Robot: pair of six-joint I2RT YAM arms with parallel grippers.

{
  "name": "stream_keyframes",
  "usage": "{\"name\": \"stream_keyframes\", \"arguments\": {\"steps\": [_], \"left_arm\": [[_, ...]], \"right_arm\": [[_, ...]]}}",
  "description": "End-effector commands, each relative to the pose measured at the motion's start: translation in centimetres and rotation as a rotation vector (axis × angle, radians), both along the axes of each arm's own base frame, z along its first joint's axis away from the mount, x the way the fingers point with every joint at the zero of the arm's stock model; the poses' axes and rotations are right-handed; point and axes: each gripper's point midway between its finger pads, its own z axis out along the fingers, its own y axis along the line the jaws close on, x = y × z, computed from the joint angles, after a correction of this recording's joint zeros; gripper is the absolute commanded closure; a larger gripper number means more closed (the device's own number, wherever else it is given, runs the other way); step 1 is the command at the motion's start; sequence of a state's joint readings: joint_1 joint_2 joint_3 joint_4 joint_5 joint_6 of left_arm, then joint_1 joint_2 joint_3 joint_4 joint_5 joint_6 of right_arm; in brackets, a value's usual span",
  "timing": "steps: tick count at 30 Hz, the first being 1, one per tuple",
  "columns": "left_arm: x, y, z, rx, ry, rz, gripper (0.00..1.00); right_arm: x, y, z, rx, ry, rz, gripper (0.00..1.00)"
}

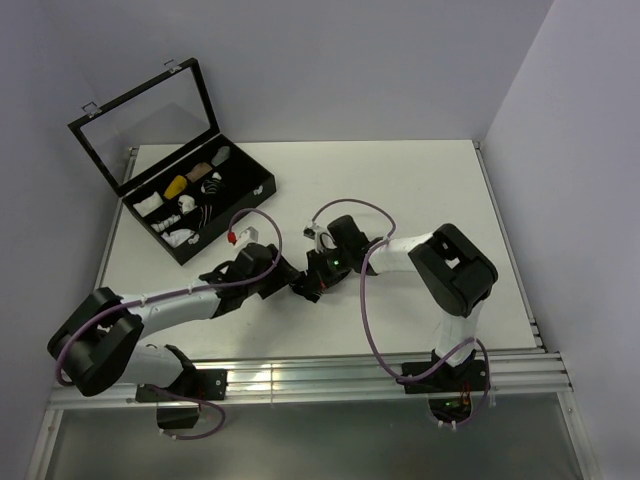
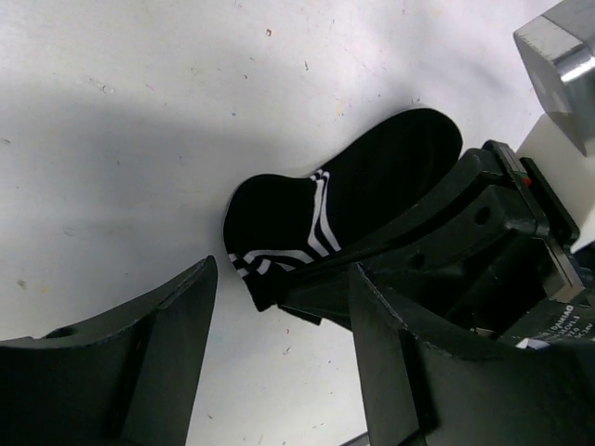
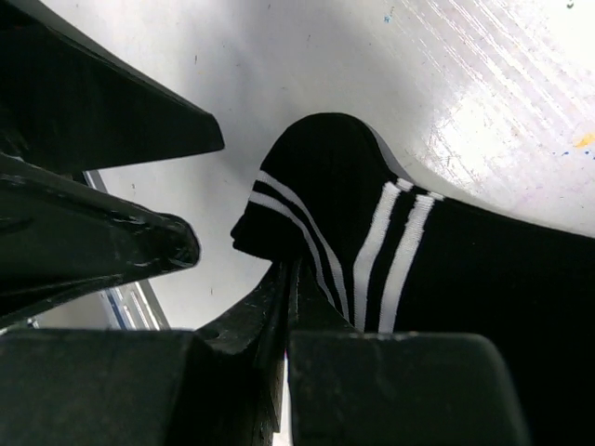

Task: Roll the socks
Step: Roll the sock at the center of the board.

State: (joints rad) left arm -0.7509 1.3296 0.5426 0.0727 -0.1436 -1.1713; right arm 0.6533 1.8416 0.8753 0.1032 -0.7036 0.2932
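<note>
A black sock with thin white stripes [image 2: 363, 190] lies on the white table, its striped cuff end toward me and folded over; I cannot tell whether a second sock lies under it. It also shows in the right wrist view [image 3: 465, 269]. My right gripper [image 3: 294, 271] is shut on the cuff edge, its closed fingers [image 2: 409, 237] lying across the sock. My left gripper [image 2: 284, 279] is open and empty, its two fingers astride bare table just short of the cuff. In the top view the two grippers, left [image 1: 283, 279] and right [image 1: 306, 286], meet at mid-table and hide the sock.
A black case [image 1: 262, 189] with its clear lid raised [image 1: 150, 110] stands at the back left and holds small white, yellow and tan rolled bundles [image 1: 178, 187]. Cables loop above both wrists. The table's metal front rail [image 1: 300, 375] runs along the near edge.
</note>
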Motion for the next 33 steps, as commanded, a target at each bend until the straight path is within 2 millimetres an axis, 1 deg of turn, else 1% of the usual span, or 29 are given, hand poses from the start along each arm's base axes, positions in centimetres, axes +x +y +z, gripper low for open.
{"name": "stream_keyframes", "arguments": {"steps": [1,6,9,14,19,20,25,26,33], "left_arm": [[0.8,-1.7,1.3,-0.069,-0.001,0.010,0.36],[-0.1,-1.1,0.0,-0.038,0.042,0.022,0.38],[-0.3,-1.2,-0.2,-0.053,0.053,0.020,0.40],[-0.1,-2.0,-0.3,-0.058,0.069,0.009,0.44],[-0.2,-2.1,-0.9,-0.053,0.092,0.007,0.45],[-0.2,-2.1,-1.0,-0.055,0.096,0.013,0.48],[0.1,-2.4,-0.6,-0.067,0.093,0.020,0.54],[0.2,-2.4,-0.7,-0.066,0.096,0.022,0.57],[0.4,-2.9,-0.7,-0.064,0.107,0.017,0.65]], "right_arm": [[0.8,-0.1,-0.4,0.007,0.002,-0.020,1.00],[1.3,-0.3,-0.3,0.008,0.008,-0.029,1.00],[1.5,-0.2,-0.1,0.011,0.007,-0.028,1.00],[1.4,-0.2,-0.3,0.007,0.014,-0.027,1.00],[1.5,-0.2,-0.3,0.008,0.012,-0.028,1.00],[1.5,-0.1,-0.2,0.010,0.010,-0.029,1.00],[1.5,-0.2,-0.4,0.005,0.015,-0.030,1.00],[1.5,-0.2,-0.4,0.004,0.013,-0.030,1.00],[1.6,-0.2,-0.4,0.005,0.012,-0.030,1.00]]}}
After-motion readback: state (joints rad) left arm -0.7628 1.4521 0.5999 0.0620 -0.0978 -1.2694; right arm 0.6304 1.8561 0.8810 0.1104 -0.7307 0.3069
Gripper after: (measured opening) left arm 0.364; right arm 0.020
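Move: The sock's folded cuff end lies about 3 cm to the right of the left hand, 1 cm back and some 3 cm below. Its toe end reaches roughly 8 cm farther right and 3 cm farther out than that folded end. The black box stands some 20 cm left and 18 cm ahead of the left hand. From the right hand, whose shut fingers are already at the fold, the folded end is about 1 cm left, level ahead and at its height. The sock's folded end is kept held by the right gripper, which stays nearly still and shut, while the left hand comes down about 2.5 cm onto it, then eases right and slightly up, net some 2 cm each down and right. Its fingers tip a few degrees more steeply down and close from nearly two-thirds open to about a third, bringing their tips around the cuff corner beside the right fingertips. ##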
